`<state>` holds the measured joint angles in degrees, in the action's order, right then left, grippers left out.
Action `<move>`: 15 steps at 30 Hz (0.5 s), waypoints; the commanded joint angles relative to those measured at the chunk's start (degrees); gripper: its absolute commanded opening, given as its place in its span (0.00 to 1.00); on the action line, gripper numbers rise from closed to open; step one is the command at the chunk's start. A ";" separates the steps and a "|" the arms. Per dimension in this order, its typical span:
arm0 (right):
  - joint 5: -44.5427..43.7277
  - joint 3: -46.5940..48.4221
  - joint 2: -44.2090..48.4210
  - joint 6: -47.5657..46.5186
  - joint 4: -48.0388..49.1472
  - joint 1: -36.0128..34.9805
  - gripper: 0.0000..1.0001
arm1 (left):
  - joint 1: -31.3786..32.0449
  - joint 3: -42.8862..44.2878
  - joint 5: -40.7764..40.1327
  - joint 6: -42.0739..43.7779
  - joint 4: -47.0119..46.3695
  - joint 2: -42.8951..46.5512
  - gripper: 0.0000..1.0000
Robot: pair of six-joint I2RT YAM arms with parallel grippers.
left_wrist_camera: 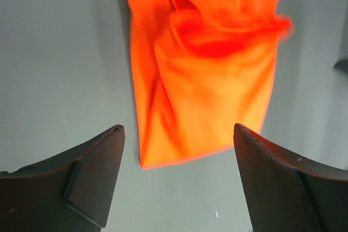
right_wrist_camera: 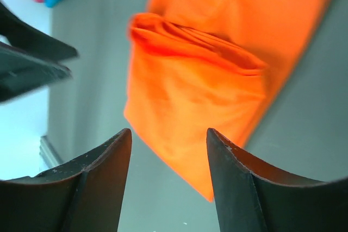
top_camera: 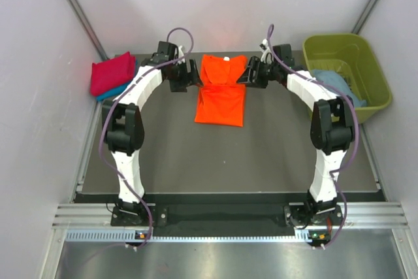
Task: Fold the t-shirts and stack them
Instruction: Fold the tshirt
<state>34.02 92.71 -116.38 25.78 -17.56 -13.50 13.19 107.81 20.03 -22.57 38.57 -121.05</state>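
Observation:
The bright orange t-shirt lies on the dark table at the back middle, its bottom part folded up towards the collar. My left gripper stands at the shirt's left edge and is open and holds nothing. In the left wrist view the orange t-shirt lies beyond the spread jaws of the left gripper. My right gripper is at the shirt's right edge, also open. In the right wrist view the right gripper hangs over the folded orange t-shirt, apart from it.
A folded crimson-pink t-shirt rests on a light blue one at the back left. An olive-green tub at the back right holds light blue cloth. White walls close in on three sides.

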 commanded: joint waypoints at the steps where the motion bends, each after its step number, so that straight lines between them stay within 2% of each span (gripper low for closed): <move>1: 4.03 0.28 2.66 2.43 3.85 -2.14 0.57 | -0.01 -8.37 4.22 -1.86 -0.95 4.69 0.86; 7: 6.85 1.16 -4.19 5.94 6.66 -5.49 0.57 | 0.17 -15.78 6.43 -4.59 -1.39 2.93 0.87; 10: 7.46 2.21 -8.07 7.00 8.33 -5.75 0.57 | 0.69 -15.61 3.70 -3.10 -1.39 1.35 0.86; 15: 7.29 3.71 -11.94 7.35 8.86 -5.66 0.57 | 0.78 -14.30 4.49 -2.39 -1.56 -1.02 0.85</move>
<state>40.40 93.17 -127.79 32.16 -11.46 -19.59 13.61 91.88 24.64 -25.65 38.46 -121.75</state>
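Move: The t-shirt's middle lies about level with the left hand, some 10 cm to its right and 11 cm below; its near-left corner is 12 cm back, 1 cm right. The pink-and-blue stack stands 28 cm left, 6 cm ahead. From the right hand, the t-shirt's middle is level, 7 cm left and 11 cm below; the green basket is 35 cm right, 3 cm ahead. Left sinks 9 cm, backing towards the near-left corner; right swings left, then down over the t-shirt, both open. ##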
